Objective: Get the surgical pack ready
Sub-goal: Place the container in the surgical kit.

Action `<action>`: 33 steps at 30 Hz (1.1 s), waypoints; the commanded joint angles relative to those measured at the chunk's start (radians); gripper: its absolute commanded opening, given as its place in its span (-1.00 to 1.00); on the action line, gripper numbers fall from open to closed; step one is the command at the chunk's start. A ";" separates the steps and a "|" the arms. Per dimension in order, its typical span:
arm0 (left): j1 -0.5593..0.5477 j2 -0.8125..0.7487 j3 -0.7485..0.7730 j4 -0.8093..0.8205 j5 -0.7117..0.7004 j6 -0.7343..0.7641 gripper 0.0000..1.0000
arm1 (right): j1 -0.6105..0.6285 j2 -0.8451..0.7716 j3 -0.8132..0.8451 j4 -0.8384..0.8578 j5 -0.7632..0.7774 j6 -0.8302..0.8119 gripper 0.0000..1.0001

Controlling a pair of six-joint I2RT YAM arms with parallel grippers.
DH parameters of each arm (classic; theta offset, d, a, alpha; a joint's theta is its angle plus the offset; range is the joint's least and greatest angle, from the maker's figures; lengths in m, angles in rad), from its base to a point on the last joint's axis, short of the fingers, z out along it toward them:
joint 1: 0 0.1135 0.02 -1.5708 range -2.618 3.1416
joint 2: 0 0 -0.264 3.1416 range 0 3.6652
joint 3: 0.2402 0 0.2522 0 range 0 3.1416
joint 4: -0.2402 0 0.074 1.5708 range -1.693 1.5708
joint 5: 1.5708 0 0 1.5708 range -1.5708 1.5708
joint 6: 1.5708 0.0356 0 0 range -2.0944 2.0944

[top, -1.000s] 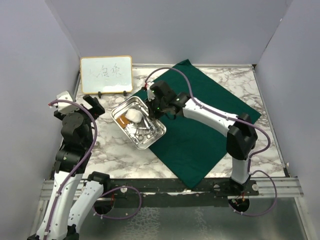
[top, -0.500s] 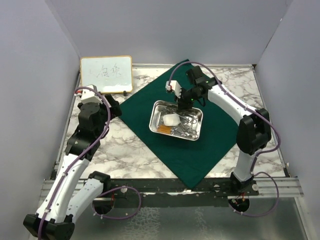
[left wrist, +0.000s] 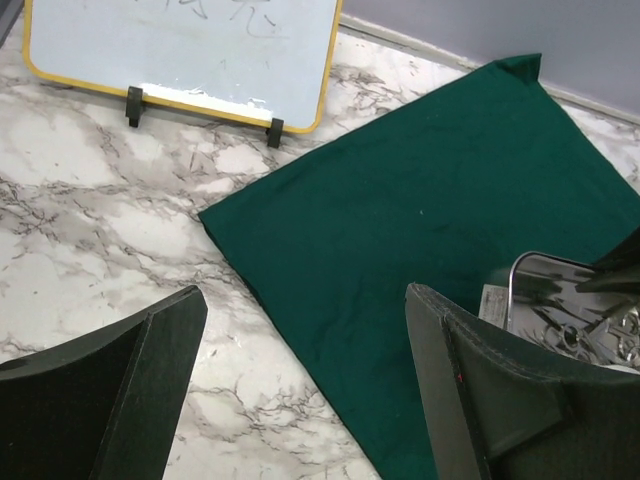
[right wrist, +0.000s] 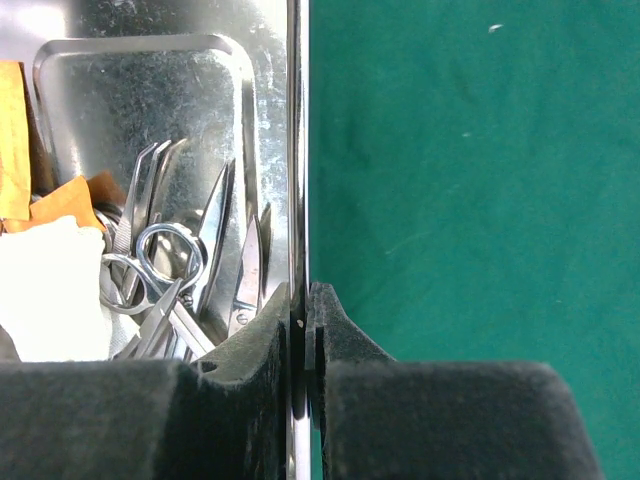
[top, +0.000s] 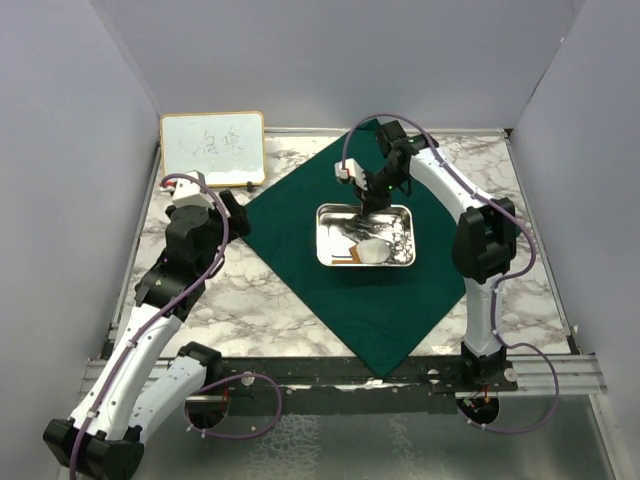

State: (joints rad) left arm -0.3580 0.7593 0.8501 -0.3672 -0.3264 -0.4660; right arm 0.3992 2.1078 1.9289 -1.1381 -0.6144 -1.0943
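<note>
The dark green drape (top: 300, 250) lies spread as a diamond on the marble table. A small steel tray (top: 321, 240) hangs over its centre, holding silver instruments (top: 362, 227) and white gauze (top: 376, 251). My right gripper (top: 371, 198) is shut on the tray's far rim (right wrist: 297, 150), with the scissors and forceps (right wrist: 190, 260) and the gauze (right wrist: 50, 290) just left of the fingers. My left gripper (top: 238, 212) hovers open over the drape's left corner (left wrist: 430, 220) with nothing between its fingers (left wrist: 150, 370).
A wood-framed whiteboard (top: 212, 148) stands at the back left, close behind the left gripper. An orange slip (right wrist: 20, 110) lies in the tray. Bare marble (top: 250, 300) shows left of the drape and also at the right side. Grey walls enclose the table.
The right gripper has carried the tray from the table's left over the middle of the drape and turned it square. The left arm has swung in to the drape's left corner.
</note>
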 commanded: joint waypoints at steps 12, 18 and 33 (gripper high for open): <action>-0.048 0.060 -0.060 0.110 -0.082 0.022 0.67 | -0.033 0.041 -0.075 -0.004 0.112 0.023 -0.98; -0.048 0.059 -0.077 0.113 -0.090 0.018 0.67 | -0.041 0.109 -0.015 -0.013 0.108 0.014 -0.98; -0.053 0.070 -0.081 0.116 -0.093 0.022 0.67 | -0.074 0.195 0.065 0.015 0.149 -0.012 -0.98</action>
State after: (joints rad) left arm -0.4076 0.8265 0.7773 -0.2752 -0.3943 -0.4538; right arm 0.3378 2.2848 1.9553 -1.1473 -0.4896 -1.0950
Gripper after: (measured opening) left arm 0.835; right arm 0.073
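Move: Some 5 cm back of the right hand, about 3 cm to its right and 10 cm below lies the middle of the green cloth. The container, pinched by its far rim in this hand, has its middle about 7 cm back and 2 cm left, just below; in it the white gauze lies 9 cm back, straight behind, and the brown strips 11 cm back and 5 cm left. From the left hand the cloth's middle is about 4 cm ahead, 32 cm right and 25 cm down. Lowering the container by its far rim, the right hand draws back slightly, sinks about 7.5 cm towards the green cloth while shifting some 4 cm right, then eases forward about 3 cm at the bottom. Its fingers tip some 10 degrees steeper downward and keep their pinch; the empty left hand sinks about 3 cm, staying open. ##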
